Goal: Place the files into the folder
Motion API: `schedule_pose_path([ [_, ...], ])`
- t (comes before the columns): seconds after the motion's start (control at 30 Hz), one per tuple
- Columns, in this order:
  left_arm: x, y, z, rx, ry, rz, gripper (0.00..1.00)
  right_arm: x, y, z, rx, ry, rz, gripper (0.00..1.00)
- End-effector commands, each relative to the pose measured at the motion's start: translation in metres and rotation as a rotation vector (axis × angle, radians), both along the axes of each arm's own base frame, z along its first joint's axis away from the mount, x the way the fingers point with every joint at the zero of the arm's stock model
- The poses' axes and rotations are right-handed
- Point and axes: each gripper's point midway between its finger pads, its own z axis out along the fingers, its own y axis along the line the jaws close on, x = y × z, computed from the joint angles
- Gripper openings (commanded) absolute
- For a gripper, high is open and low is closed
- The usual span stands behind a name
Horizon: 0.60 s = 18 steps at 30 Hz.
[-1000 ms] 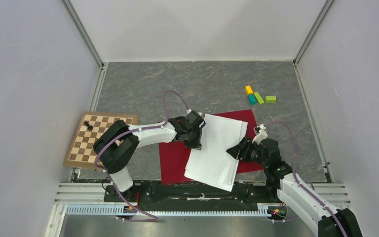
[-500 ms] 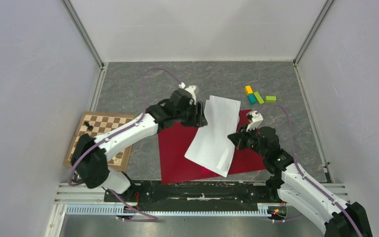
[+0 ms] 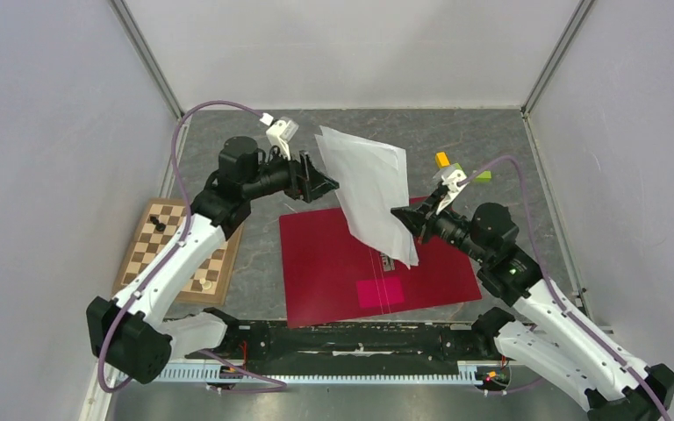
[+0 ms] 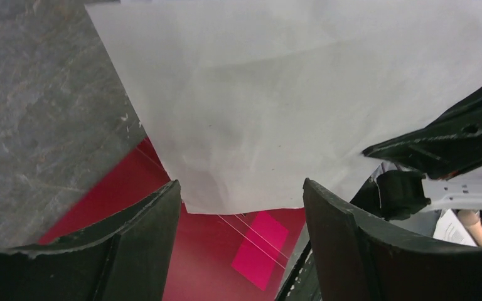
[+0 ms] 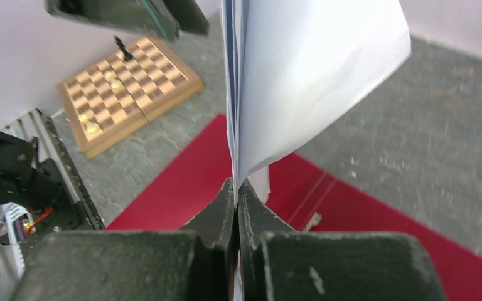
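Observation:
The files (image 3: pixel 369 189) are white sheets held up in the air, standing almost on edge above the folder. My right gripper (image 3: pixel 399 215) is shut on their right edge; the right wrist view shows the jaws pressed together on the files (image 5: pixel 307 81) at my right gripper (image 5: pixel 235 188). The crimson folder (image 3: pixel 333 263) lies open and flat, showing a pink square (image 3: pixel 380 291) and a metal clip (image 3: pixel 389 261). My left gripper (image 3: pixel 320 184) is open just left of the sheets. In its wrist view the files (image 4: pixel 289 94) hang ahead of my left gripper (image 4: pixel 241 188), above the folder (image 4: pixel 163 251).
A wooden chessboard (image 3: pixel 180 250) with a few pieces lies left of the folder, under my left arm. Small coloured blocks (image 3: pixel 461 171) sit on the grey tabletop at the back right, partly behind my right wrist. White walls close in on both sides.
My right gripper shut on the sheets and raised them off the folder, uncovering the pink square. My left gripper opened, let go of them and swung up toward the back left.

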Motion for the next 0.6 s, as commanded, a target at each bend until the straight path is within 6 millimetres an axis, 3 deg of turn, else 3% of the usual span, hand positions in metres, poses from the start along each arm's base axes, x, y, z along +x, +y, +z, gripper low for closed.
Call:
schedule_pose_path([
  [0.0, -0.028, 0.003, 0.050, -0.032, -0.313, -0.196, 0.77, -0.021, 0.008, 0.078, 0.061, -0.166, 0.118, 0.00],
  [0.1, -0.043, 0.007, 0.075, -0.075, -0.472, -0.227, 0.78, -0.033, 0.006, 0.106, 0.063, -0.186, 0.155, 0.00],
  [0.3, -0.068, 0.004, 0.095, -0.123, -0.569, -0.355, 0.78, -0.049, -0.001, 0.145, 0.071, -0.247, 0.184, 0.00],
  [0.57, -0.066, 0.005, 0.110, -0.101, -0.599, -0.373, 0.78, -0.068, -0.007, 0.174, 0.098, -0.303, 0.220, 0.00],
])
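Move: The right hand already pinches the sheets by their right edge; their middle lies about 5 cm ahead and 6 cm left of that hand, near its height. The open folder's middle is roughly 5 cm left, 2 cm back and 25 cm below the right hand, with the metal fastener almost straight beneath. From the empty left hand, the sheets' middle is some 10 cm to the right, nearly level with it in reach and height. The right hand keeps its shut grip on the sheets' right edge and lifts them about 15 cm farther above the open folder, easing back about 5 cm as its fingers tip upward and turn a little counter-clockwise. Beside the sheets' free left edge the left hand rises some 8 cm and draws back about 6 cm with its fingers still wide open, tipping them up nearly 30 degrees and swinging them clockwise so that they come to straddle that edge without closing, then it holds there. ##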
